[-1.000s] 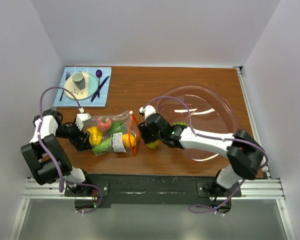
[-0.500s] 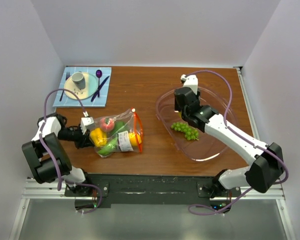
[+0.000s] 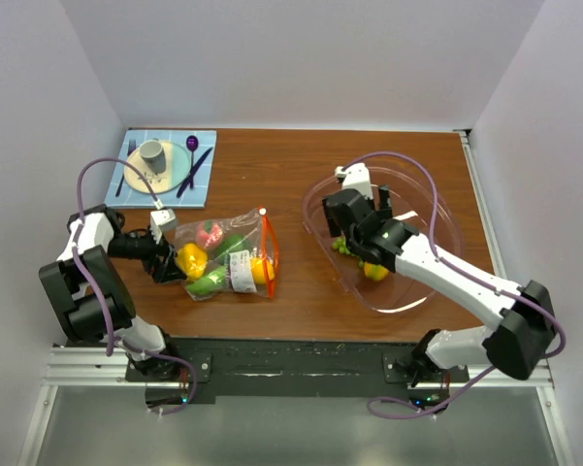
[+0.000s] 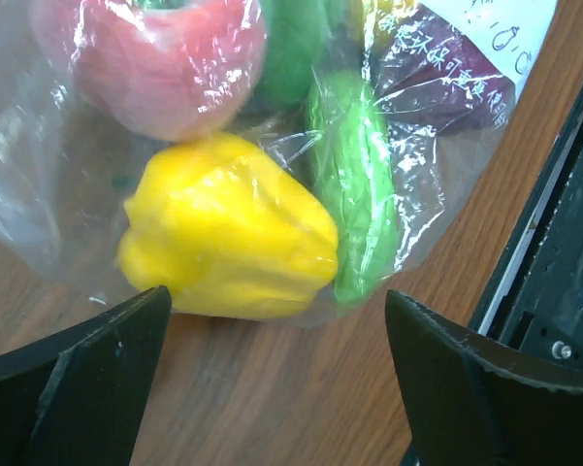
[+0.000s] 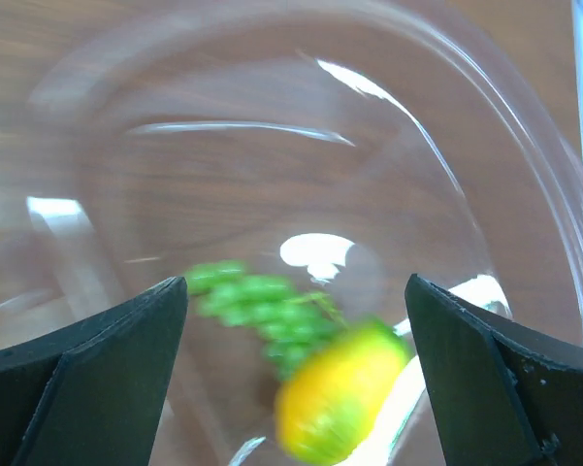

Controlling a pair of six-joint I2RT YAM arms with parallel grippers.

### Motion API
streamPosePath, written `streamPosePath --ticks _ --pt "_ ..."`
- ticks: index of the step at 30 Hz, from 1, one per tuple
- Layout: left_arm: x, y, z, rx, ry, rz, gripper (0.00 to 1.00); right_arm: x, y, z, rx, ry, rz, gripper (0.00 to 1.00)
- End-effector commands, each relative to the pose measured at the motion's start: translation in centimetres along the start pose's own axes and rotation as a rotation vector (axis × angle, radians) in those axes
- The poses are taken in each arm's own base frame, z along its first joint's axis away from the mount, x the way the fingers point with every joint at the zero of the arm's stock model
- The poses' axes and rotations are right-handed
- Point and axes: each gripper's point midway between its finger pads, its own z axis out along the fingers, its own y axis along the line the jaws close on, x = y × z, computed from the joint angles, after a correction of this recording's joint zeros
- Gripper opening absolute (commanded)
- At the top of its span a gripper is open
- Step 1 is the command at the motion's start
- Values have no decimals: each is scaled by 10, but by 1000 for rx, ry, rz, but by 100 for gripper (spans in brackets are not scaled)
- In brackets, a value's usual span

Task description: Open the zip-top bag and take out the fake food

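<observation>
The zip-top bag (image 3: 228,254) lies on the wooden table left of centre, its orange-red zip strip (image 3: 269,248) on the right end. It holds a yellow pepper (image 4: 228,228), a green cucumber (image 4: 354,184), a red apple (image 4: 150,58) and a purple piece (image 4: 446,87). My left gripper (image 3: 167,260) is open at the bag's left end, and bare wood shows between the jaws (image 4: 276,311). My right gripper (image 3: 359,243) is open and empty above the clear bowl (image 3: 427,204). Under it lie green grapes (image 5: 262,301) and a blurred yellow-green fruit (image 5: 340,398), which also shows from above (image 3: 373,271).
A blue placemat (image 3: 206,184) with a grey cup (image 3: 152,153), a round plate and cutlery sits at the back left corner. The black base rail (image 3: 291,354) runs along the near edge. White walls close in on three sides.
My right gripper left the bag's mouth with the yellow-green fruit, swung over the bowl and let it go; the fruit now lies by the grapes. The bag shifted slightly.
</observation>
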Motion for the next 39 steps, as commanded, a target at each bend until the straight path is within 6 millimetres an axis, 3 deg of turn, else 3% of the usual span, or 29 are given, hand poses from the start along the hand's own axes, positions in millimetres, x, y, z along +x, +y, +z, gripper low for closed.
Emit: streamPosePath --ticks 1,9,14,20,26,35,39 --pt "15 4 9 -12 23 -83 100 -39 47 -36 -187 -162 -82 99" --pt "15 13 18 -18 28 -88 100 1 125 -47 -412 -169 -281 95" --pt "1 22 24 -6 22 -61 100 26 167 -40 -540 -132 -374 94" --pt "-20 42 27 -36 17 -19 100 43 213 -34 -657 -89 -445 96" --pt "-29 51 31 -30 29 -17 100 48 241 -36 -743 -70 -439 99" --pt "-18 33 54 -17 75 10 100 53 281 -71 -985 -59 -268 99" --pt "-13 26 55 -16 86 28 100 62 281 -55 -918 -39 -251 99"
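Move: The right hand, over the clear tub, goes for the lemon inside the bag mouth, about 25 cm to its left, 7 cm back and 15 cm below; the orange-edged bag mouth is some 22 cm left and 5 back, the green pepper 32 left and 3 back. For the left hand the yellow pepper in the bag's closed end lies about 6 cm right, 3 ahead and 4 lower, with the cucumber 10 right and 2 back, and the lemon about 23 right and 1 ahead. The right hand, empty and open, swings some 25 cm left from over the tub to the bag mouth, rising slightly first, then sinking to about 10 cm below its start while easing 8 cm back and turning some 50 degrees counter-clockwise, so that its open fingers end facing the lemon across the orange rim. Meanwhile the open left hand dips, goes about 5 cm forward along the closed end, then presses on to the right and down against the plastic by the yellow pepper, without closing. ##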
